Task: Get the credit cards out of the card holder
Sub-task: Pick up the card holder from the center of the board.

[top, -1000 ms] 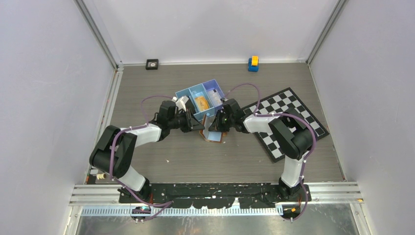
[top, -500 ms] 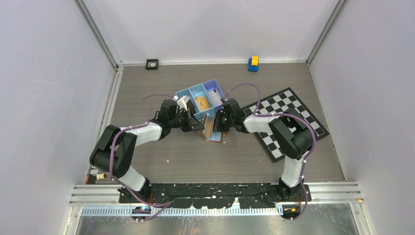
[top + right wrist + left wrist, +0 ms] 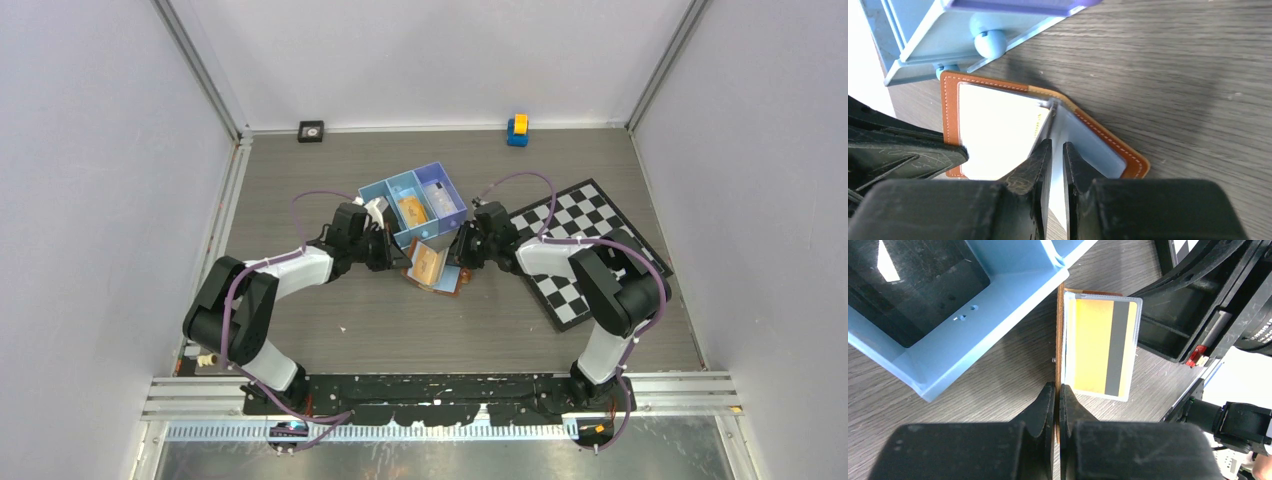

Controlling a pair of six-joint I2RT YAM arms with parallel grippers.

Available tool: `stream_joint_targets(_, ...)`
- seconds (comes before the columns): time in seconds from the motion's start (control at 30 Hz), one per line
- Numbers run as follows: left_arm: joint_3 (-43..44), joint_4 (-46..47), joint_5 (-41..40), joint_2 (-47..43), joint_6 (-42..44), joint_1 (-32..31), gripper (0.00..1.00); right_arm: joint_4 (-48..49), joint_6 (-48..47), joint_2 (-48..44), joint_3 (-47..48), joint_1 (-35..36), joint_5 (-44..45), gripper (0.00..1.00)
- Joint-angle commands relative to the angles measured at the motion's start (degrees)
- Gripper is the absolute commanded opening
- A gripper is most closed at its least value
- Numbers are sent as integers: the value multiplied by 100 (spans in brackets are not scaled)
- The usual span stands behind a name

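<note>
The brown card holder lies open on the table just in front of the blue tray. My left gripper is shut on the edge of its brown cover, which stands on edge. A clear sleeve beside that cover holds an orange card with a grey stripe. My right gripper hovers over the holder's spine, its jaws a narrow gap apart with nothing seen gripped; a thin sleeve leaf rises toward them. The brown rim and a pale blue pocket show below.
The blue three-compartment tray holds an orange card in its middle part and touches the holder's far side. A chequered board lies under the right arm. A yellow-and-blue block and a small black square sit by the back wall.
The left gripper closed on the holder's cover. The right gripper's jaws parted slightly and that arm drew back to the right; the holder's leaf now lies open, orange card showing.
</note>
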Motion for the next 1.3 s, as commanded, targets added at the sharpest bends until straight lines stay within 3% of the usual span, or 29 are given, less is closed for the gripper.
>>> stream_joint_targets(0.0, 138, -215, -146, -149, 111, -28, 0, 568, 346, -132, -130, -144, -353, 20)
stream_joint_targets(0.1, 136, -183, -109, -156, 109, -25, 0, 803, 508, -127, -248, -247, -525, 21)
stream_joint_targets(0.27, 129, -178, -106, -154, 100, -25, 0, 1120, 704, -329, -466, -329, -645, 35)
stream_joint_targets(0.57, 83, -80, -91, -115, 21, -9, 0, 1779, 1136, -493, -838, -508, -741, 50)
stream_joint_targets(0.8, 78, -32, -42, -59, -23, -8, 0, 2204, 1326, -378, -928, -516, -903, 53)
stream_joint_targets(0.93, 60, -18, -61, -79, -42, 1, 0, 2170, 1281, -475, -961, -515, -840, 60)
stream_joint_targets(1.27, 59, 34, 3, -44, -62, 10, 0, 2082, 1246, -293, -813, -486, -983, 58)
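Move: The left gripper already pinches the left cover of the open card holder; the holder's middle lies about 5 cm to its right, 1 cm back and 3 cm below. From the right fingertips, that middle is some 4 cm left, 2 cm back and 3 cm down. The blue tray's middle sits about 11 cm ahead of the right hand and 9 cm left, the holder's brown snap tab 4 cm back and 2 cm right. Keep the left gripper shut and still on the cover. Raise the right gripper nearly 3 cm above the open card holder, easing it about 1 cm right on the way, and tilt its fingers up some 15 degrees so they point flatter. Meanwhile spread them from nearly shut to well over half open, around the edge of the standing clear page. ##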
